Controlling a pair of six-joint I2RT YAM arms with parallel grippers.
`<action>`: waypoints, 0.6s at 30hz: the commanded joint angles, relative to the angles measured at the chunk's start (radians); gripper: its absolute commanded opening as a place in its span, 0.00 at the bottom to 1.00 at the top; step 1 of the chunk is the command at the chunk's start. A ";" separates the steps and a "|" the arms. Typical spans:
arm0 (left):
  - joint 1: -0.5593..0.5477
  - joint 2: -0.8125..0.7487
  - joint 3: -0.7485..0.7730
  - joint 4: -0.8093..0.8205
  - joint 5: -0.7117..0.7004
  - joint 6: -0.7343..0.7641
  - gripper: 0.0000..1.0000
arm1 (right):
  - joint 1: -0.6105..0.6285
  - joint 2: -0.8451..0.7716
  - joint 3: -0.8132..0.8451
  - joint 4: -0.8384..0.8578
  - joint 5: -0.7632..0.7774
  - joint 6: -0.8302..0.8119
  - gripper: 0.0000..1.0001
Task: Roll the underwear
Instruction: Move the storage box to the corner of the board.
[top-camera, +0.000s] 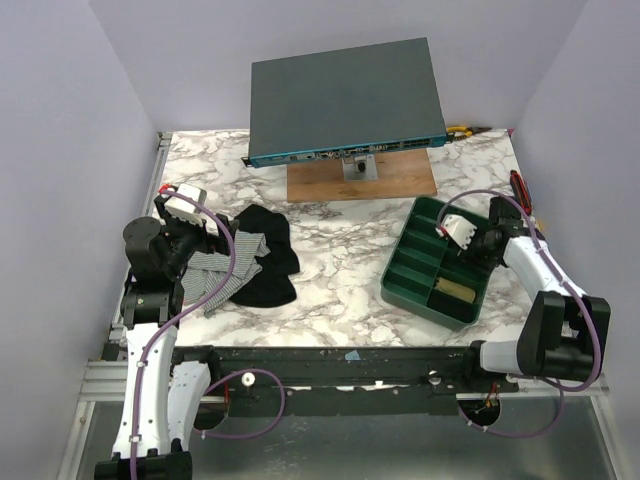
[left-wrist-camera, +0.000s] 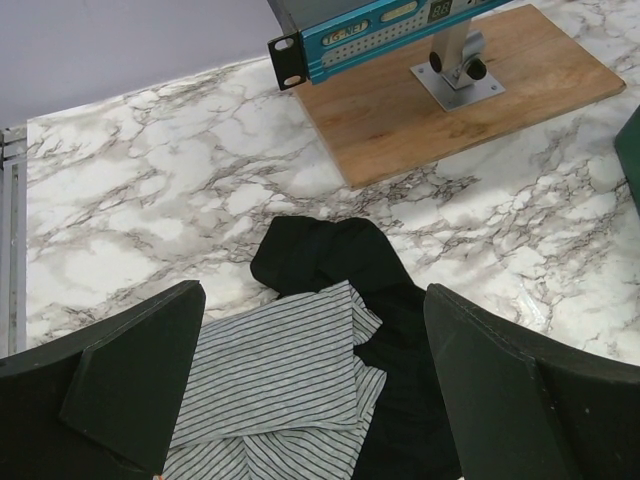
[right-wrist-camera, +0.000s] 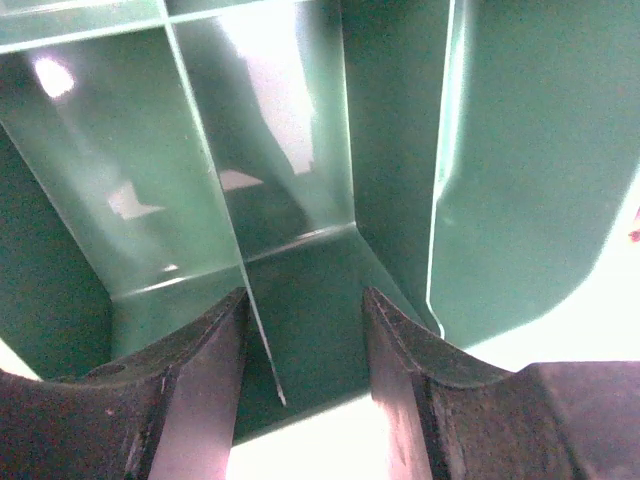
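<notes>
A grey striped underwear (top-camera: 213, 274) (left-wrist-camera: 280, 380) lies crumpled at the left of the marble table, partly over a black underwear (top-camera: 268, 255) (left-wrist-camera: 335, 255). My left gripper (top-camera: 205, 243) (left-wrist-camera: 310, 300) hovers well above this pile, wide open, with the striped cloth showing between its fingers. My right gripper (top-camera: 470, 255) (right-wrist-camera: 300, 300) reaches down into the green divided tray (top-camera: 405, 272) (right-wrist-camera: 520, 150). Its jaws stand partly apart, with nothing held and only a thin divider wall between them. An olive-tan item (top-camera: 455, 290) lies in a near compartment; what it is I cannot tell.
A dark flat device with a blue front (top-camera: 345, 100) stands on a post over a wooden board (top-camera: 400, 182) at the back centre. Small tools (top-camera: 460, 130) lie at the back right, and a red-handled one (top-camera: 518, 185) sits by the right edge.
</notes>
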 joint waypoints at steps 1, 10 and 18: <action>0.008 -0.009 -0.002 0.007 0.032 0.010 0.99 | -0.024 -0.010 0.002 0.109 0.145 -0.205 0.50; 0.008 -0.002 -0.010 0.015 0.037 0.011 0.99 | -0.115 0.091 0.037 0.209 0.176 -0.439 0.51; 0.008 0.009 -0.014 0.015 0.034 0.019 0.99 | -0.187 0.170 0.098 0.292 0.126 -0.479 0.54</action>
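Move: The right hand's half-open fingers are already down inside the green storage box, by its right wall. The box's middle is about 10 cm to the left of this hand and 3 cm back, with the yellow block in it some 6 cm left and 10 cm back. The red-handled tool lies roughly 14 cm ahead and 10 cm right. From the idle left hand the box is about 48 cm right, 4 cm back and 25 cm below. Rightward and somewhat forward, the right hand sweeps about 11 cm at a near-constant height, its fingers staying half open inside the box and pushing it along by the right wall towards the board's right edge. On the way the wrist tilts some 20 degrees, fingertips swinging out to the right, and turns a little counter-clockwise. ##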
